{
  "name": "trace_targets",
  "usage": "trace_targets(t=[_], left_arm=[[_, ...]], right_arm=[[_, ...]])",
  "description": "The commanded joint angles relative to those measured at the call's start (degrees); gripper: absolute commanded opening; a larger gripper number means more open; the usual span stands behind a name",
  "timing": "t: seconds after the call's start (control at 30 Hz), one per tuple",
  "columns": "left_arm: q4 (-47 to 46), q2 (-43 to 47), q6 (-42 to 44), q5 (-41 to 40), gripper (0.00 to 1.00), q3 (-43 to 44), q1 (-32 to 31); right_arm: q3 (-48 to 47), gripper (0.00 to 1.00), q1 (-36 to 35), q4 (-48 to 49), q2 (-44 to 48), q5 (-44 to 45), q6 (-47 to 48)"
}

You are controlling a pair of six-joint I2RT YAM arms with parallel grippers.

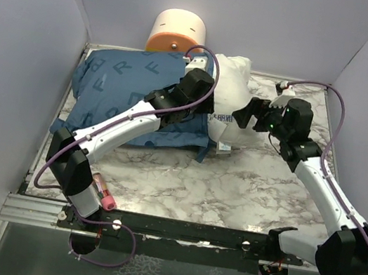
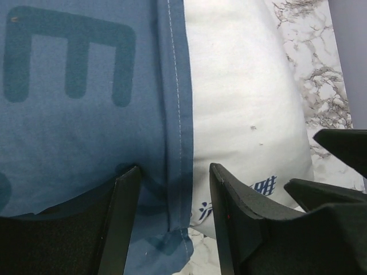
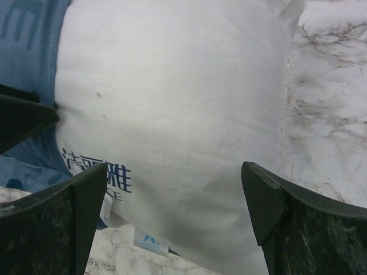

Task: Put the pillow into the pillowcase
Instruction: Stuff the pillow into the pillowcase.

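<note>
The blue pillowcase (image 1: 118,87) lies at the back left of the marble table, with darker blue letters on it. The white pillow (image 1: 235,82) sticks out of its open end to the right, its printed label (image 1: 223,118) facing the near side. My left gripper (image 1: 204,109) is open, and its jaws straddle the pillowcase's stitched hem (image 2: 175,114) right where blue cloth (image 2: 74,114) meets the pillow (image 2: 241,103). My right gripper (image 1: 244,112) is open wide around the pillow's bare end (image 3: 172,114), with the pillowcase edge (image 3: 26,34) at far left.
A cream-and-orange cylinder (image 1: 177,33) stands against the back wall behind the pillowcase. Grey walls close in the table (image 1: 232,189) on the left, right and back. Bare marble (image 3: 327,103) shows to the right of the pillow.
</note>
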State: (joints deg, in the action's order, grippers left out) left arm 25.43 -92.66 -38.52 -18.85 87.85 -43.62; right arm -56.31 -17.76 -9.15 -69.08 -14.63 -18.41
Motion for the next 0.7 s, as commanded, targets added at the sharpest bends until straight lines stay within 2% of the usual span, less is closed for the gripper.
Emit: trace_targets(t=[0.0,0.1,0.33,0.47,0.57,0.67], left_arm=[[2.6,-2.5,1.8,0.9,0.54,3.9,-0.1],[7.3,-4.2,2.8,-2.5,0.51,5.4,0.0],[6.7,-1.4,4.6,-2.1,0.09,3.0,0.1],[6.7,-0.1,5.7,1.9,0.0,4.8,0.1],[4.9,1.5,6.6,8.2,0.0,6.4,0.0],[1.2,3.2,6.3,17.5,0.0,7.7,0.1]], right_arm=[[-2.7,1.0,1.3,2.5,-3.2,-4.8,0.1],[-3.8,1.0,1.4,2.2,-6.2,-5.6,0.2],[-5.1,0.98,1.7,5.4,-12.9,-11.1,-1.8],[-5.2,0.93,1.7,7.4,-16.9,-13.9,-2.8],[-5.3,0.79,1.7,8.9,-19.6,-17.0,-3.3],[-5.0,0.44,1.6,11.0,-21.3,-22.5,-5.1]])
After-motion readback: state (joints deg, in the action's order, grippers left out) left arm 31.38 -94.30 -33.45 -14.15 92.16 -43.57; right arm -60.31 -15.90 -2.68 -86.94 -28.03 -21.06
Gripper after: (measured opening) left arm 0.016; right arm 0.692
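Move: The pillowcase hem runs right under the left fingertips, about 1 cm ahead and 3 cm below. The middle of the pillow's exposed end lies some 8 cm to that hand's right, 3 cm ahead and 8 below. From the right hand, that exposed end is about 3 cm ahead, 3 to the left and 6 below; the hem is roughly 10 cm left, 1 ahead, and the small white tag about 10 cm back, 3 left and 14 below. Down, left and forward, about 8 cm in all, the wide-open right hand pushes into the pillow's exposed end, turning some 15 degrees, and starts closing on a bunch of it at the end. The left hand meanwhile dips under 2 cm, shuts from half open to pinch the hem, then eases back up slightly. ##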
